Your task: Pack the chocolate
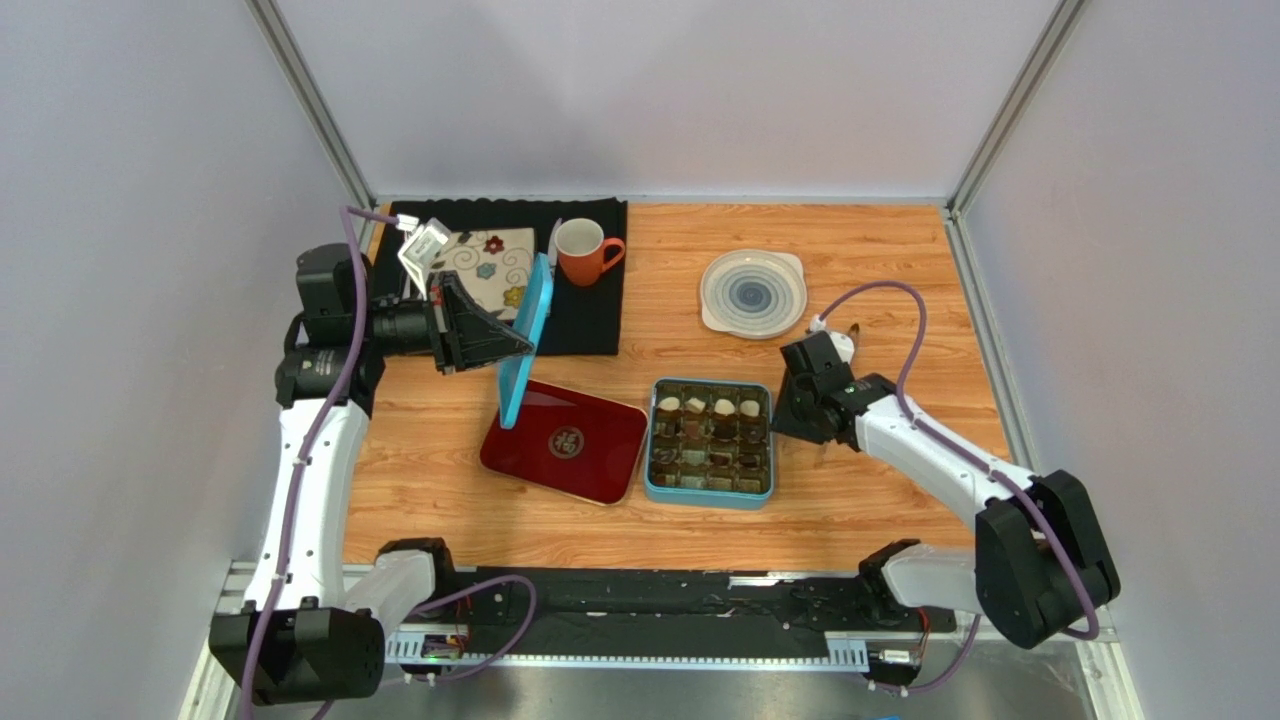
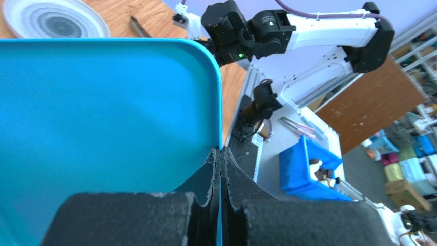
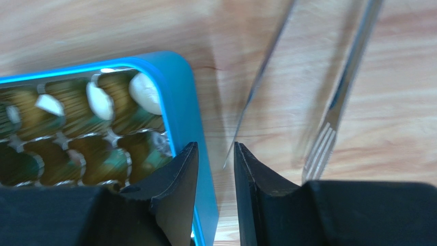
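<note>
The teal box (image 1: 765, 444) sits on the table with chocolate (image 1: 709, 435) in its gridded cells. White pieces line the far row and dark ones fill some of the rest. The right wrist view shows white chocolate (image 3: 146, 95) just inside the box's wall (image 3: 184, 102). My right gripper (image 3: 215, 148) is open over that right wall, one finger inside the box and one outside; in the top view the right gripper (image 1: 804, 402) is at the box's right side. My left gripper (image 2: 221, 154) is shut on the edge of the teal lid (image 2: 102, 113), holding the lid (image 1: 526, 338) upright left of the box.
A dark red tray (image 1: 564, 440) lies between the lid and the box. A fork (image 3: 328, 128) and a thin metal tool (image 3: 256, 87) lie right of the box. At the back are a white round plate (image 1: 751, 293), an orange mug (image 1: 583, 251), a black cloth (image 1: 594, 315) and a patterned card (image 1: 489, 267).
</note>
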Controlling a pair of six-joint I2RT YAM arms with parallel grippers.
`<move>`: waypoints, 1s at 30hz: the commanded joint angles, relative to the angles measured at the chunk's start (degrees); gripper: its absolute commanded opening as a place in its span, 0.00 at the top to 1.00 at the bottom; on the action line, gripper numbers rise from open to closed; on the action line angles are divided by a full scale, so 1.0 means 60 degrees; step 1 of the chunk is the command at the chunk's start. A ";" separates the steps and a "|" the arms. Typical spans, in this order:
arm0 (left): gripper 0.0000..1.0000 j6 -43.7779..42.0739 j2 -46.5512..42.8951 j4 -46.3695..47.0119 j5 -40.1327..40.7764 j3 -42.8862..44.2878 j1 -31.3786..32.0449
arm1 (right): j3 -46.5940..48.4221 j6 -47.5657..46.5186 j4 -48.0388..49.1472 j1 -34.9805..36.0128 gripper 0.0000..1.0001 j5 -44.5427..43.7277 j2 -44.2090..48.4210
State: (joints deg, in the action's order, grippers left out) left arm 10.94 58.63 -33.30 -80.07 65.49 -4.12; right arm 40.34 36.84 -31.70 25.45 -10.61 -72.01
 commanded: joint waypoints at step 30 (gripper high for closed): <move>0.98 0.5896 0.0247 0.5066 -0.3530 0.0232 0.4274 | 0.6081 -0.8409 0.1357 -0.0477 0.10 1.1963 0.2302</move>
State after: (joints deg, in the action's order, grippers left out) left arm 42.78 59.72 -5.98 -85.03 67.72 18.48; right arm 76.03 -2.09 -17.10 22.63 54.06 -64.47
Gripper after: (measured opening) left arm 0.015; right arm 0.897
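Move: The left hand holds the blue lid by its upper edge; its middle is about 7 cm below that hand, 3 cm ahead and 1 cm right. The box is some 22 cm right of this hand, 3 cm ahead and 31 cm below, the red tray nearly underneath, 3 cm ahead and 33 cm down. From the right hand, the lid is about 32 cm left, level fore and aft, 23 cm up; the box's middle is 11 cm left, level fore and aft, 1 cm lower. Leftward first, with its finger still pushing the box's right wall, the right hand then climbs fast by about 35 cm and 14 cm left in all, swinging out forward and back again. It opens wide as its wrist turns from pointing down to pointing left, nearly level, towards the blue lid. The left hand keeps its pinch and carries the lid back, right and up, some 12 cm in all, turning clockwise. ##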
